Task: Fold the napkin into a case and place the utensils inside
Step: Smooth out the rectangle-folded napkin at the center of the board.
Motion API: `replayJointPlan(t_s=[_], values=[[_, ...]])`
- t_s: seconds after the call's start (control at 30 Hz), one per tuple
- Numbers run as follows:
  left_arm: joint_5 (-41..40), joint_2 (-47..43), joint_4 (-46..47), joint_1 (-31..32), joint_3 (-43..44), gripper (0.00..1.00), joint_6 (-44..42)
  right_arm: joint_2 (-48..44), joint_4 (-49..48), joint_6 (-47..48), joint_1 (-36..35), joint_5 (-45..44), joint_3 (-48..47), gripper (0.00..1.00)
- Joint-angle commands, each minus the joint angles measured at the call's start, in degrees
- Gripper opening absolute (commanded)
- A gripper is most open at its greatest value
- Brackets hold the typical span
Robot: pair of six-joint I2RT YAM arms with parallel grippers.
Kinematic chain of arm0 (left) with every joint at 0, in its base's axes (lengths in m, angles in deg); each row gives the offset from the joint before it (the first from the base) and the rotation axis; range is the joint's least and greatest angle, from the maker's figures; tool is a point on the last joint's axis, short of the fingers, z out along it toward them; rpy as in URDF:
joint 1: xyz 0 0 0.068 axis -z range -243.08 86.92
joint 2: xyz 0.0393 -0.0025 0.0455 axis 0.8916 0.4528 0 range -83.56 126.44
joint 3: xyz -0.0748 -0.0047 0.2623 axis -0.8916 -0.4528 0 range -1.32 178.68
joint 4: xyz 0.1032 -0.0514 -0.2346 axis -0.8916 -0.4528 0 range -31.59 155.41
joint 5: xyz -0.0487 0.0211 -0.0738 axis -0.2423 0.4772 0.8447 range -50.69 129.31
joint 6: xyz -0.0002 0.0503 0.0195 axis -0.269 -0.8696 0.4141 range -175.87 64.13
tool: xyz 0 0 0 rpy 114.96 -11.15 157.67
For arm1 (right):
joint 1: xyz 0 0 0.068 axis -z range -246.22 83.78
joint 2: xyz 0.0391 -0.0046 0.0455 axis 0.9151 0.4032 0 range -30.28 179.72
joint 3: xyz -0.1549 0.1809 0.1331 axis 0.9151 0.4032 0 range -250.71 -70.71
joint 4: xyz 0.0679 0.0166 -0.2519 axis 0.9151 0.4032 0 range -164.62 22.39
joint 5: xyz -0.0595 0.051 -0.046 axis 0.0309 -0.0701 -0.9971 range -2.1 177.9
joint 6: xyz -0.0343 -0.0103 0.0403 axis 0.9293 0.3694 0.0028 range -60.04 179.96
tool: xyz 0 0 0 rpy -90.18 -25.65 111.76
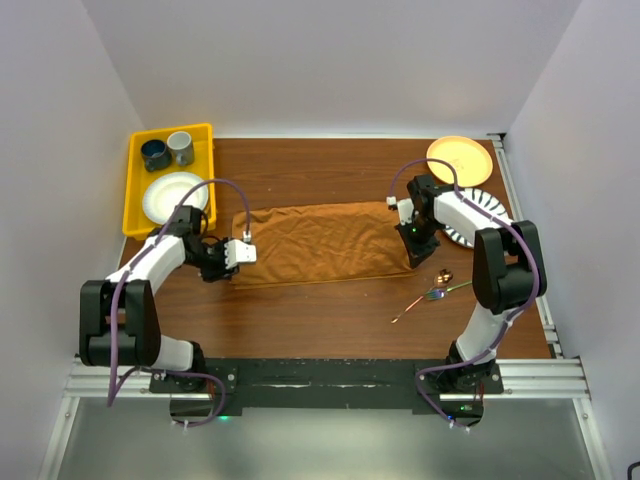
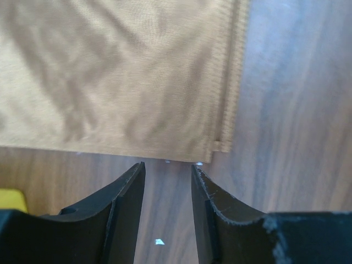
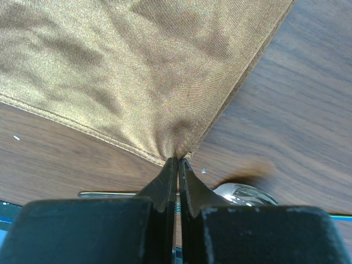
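The rust-brown napkin [image 1: 325,243] lies folded to a wide band across the middle of the table. My right gripper [image 1: 415,256] is shut on its near right corner, and the cloth puckers into the closed tips [image 3: 177,160]. My left gripper [image 1: 238,262] is at the band's left end, open, its tips [image 2: 168,168] just short of the napkin [image 2: 121,71] edge with bare wood between them. The layered hem [image 2: 228,82] shows there. The utensils [image 1: 432,294] lie on the wood near the right arm. A silvery spoon bowl [image 3: 245,193] shows below the right fingers.
A yellow tray [image 1: 135,190] at the back left holds two cups and a white plate. A yellow plate [image 1: 459,158] sits at the back right. A white striped plate [image 1: 482,212] lies partly under the right arm. The table's right edge is close to it.
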Motion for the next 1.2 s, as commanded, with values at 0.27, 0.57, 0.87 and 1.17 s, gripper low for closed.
replayJointPlan(t_s=[0.27, 0.57, 0.87, 1.17], values=[[0.2, 1.0, -6.8, 1.8, -0.5, 0.48, -13.0, -0.5, 0.2, 0.3, 0.1, -0.2, -1.4, 0.0], [-1.6, 1.5, -2.4, 4.5, -2.3, 0.43, -11.7, -0.1, 0.2, 0.3, 0.1, 0.1, -1.3, 0.0], [-5.3, 1.6, -1.1, 4.7, -3.9, 0.29, -12.8, 0.2, 0.1, 0.4, 0.1, 0.5, -1.5, 0.0], [-3.2, -2.0, -1.7, 4.7, -3.1, 0.04, -12.4, -0.1, 0.4, 0.3, 0.1, 0.5, -2.0, 0.0]])
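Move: The napkin's near-left corner lies about 2 cm back, 1 cm right and 3 cm below the open left hand. From the same hand the napkin's middle is some 10 cm ahead and 25 cm right, and the white plate in the tray about 22 cm ahead and 15 cm left. The closed right hand already holds the near-right corner; the near-left corner lies roughly 47 cm left and 5 cm back of it, slightly lower. The left fingers close onto the napkin's near-left corner and pinch its near edge, a new touch. To get there the hand draws back and sinks about 2.5 cm each, open, easing slightly right and turning some 13 degrees clockwise. The right hand stays put, keeping its pinch on the opposite near corner. ##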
